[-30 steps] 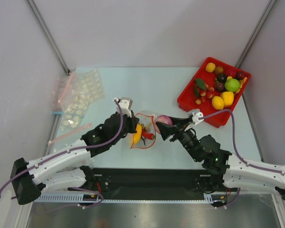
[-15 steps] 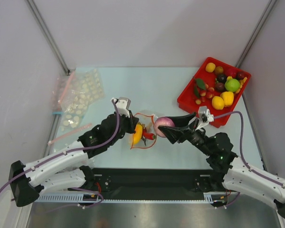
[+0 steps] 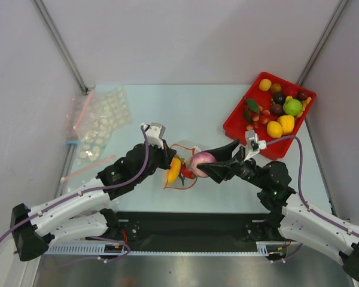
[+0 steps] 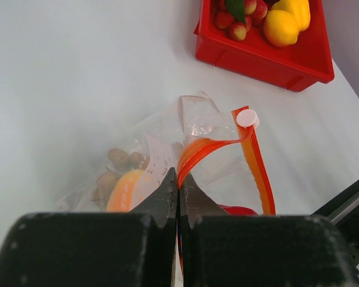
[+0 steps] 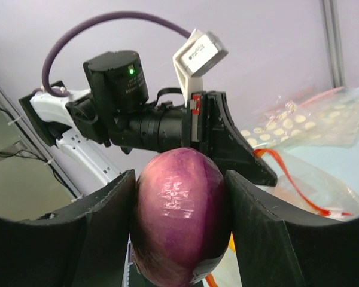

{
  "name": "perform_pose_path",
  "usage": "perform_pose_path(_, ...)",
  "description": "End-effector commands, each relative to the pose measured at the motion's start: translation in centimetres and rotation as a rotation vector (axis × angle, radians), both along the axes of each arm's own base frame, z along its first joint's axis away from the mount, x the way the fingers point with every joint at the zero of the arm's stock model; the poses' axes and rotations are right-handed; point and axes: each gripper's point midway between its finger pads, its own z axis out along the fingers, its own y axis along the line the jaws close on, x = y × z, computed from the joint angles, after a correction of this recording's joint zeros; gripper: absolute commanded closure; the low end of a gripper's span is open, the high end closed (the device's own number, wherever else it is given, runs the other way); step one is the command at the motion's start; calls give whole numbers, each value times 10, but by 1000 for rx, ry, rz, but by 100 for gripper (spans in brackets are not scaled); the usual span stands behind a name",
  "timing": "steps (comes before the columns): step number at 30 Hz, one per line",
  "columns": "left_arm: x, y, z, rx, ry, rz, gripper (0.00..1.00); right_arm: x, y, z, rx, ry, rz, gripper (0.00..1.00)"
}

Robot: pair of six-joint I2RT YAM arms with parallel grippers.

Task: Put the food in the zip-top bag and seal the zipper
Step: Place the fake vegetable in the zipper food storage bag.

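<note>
The clear zip-top bag [image 3: 185, 149] lies at mid-table with its mouth held up. My left gripper [image 3: 169, 160] is shut on the red-orange zipper [image 4: 206, 147], which it pinches near one end, and the strip curves away to a white tab. Food inside the bag includes an orange piece [image 3: 173, 170], a red chili [image 3: 186, 173] and brown nut clusters [image 4: 110, 167]. My right gripper [image 3: 202, 162] is shut on a purple onion [image 5: 179, 215] and holds it right at the bag's open mouth, facing the left gripper.
A red tray [image 3: 239, 128] at the back right holds several more toy fruits [image 3: 284, 110]. Clear dotted bags with pink and blue strips [image 3: 99, 122] lie at the back left. Metal frame posts rise at both rear corners.
The right gripper has carried the purple onion leftward and slightly toward me, up to the bag's mouth. The left gripper has kept its hold on the zipper, barely moving.
</note>
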Motion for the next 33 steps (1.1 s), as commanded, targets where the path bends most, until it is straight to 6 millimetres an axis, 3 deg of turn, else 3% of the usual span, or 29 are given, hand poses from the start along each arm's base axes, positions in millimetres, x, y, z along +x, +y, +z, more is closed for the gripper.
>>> perform_pose_path(1, -2, -4, 29, -86, -36, -23, 100, -7, 8, 11, -21, -76, -8, 95)
perform_pose_path(8, -3, -5, 31, -86, -33, -31, 100, -4, 37, -5, -158, -97, -104, 97)
perform_pose_path(18, -8, -10, 36, -125, -37, -61, 100, 25, 63, -50, -311, -15, -181, 96)
perform_pose_path(27, -14, -16, 41, -156, -38, -104, 100, 67, 58, -79, -386, 121, -373, 96)
perform_pose_path(30, -15, -19, 39, -159, -33, -120, 100, 77, 54, -85, -393, 165, -424, 92)
perform_pose_path(33, -14, -22, 35, -148, -21, -125, 100, 80, 57, -90, -422, 173, -429, 70)
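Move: My right hand holds the purple onion; the bag mouth it is bound for lies about 5 cm ahead, 6 cm to its left and 15 cm below. My left fingertips, clamping the mouth's rim, are some 8 cm ahead, 11 cm left and 11 cm below. Inside the bag are the red pepper, roughly 4 cm ahead, 5 cm left and 18 cm below, and the yellow fruit, 5 cm ahead, 9 cm left, 18 cm below. From my left hand, the mouth is about 2 cm back, 5 cm right and 4 cm below. I lower the onion about 11 cm to the bag's open mouth with my right hand, first going left and a little back, then forward as the descent quickens. The right wrist tips the upward-slanting fingers to about level and swings them clockwise, grip kept. My left hand keeps its pinch on the rim, easing barely 2 cm back and right. ##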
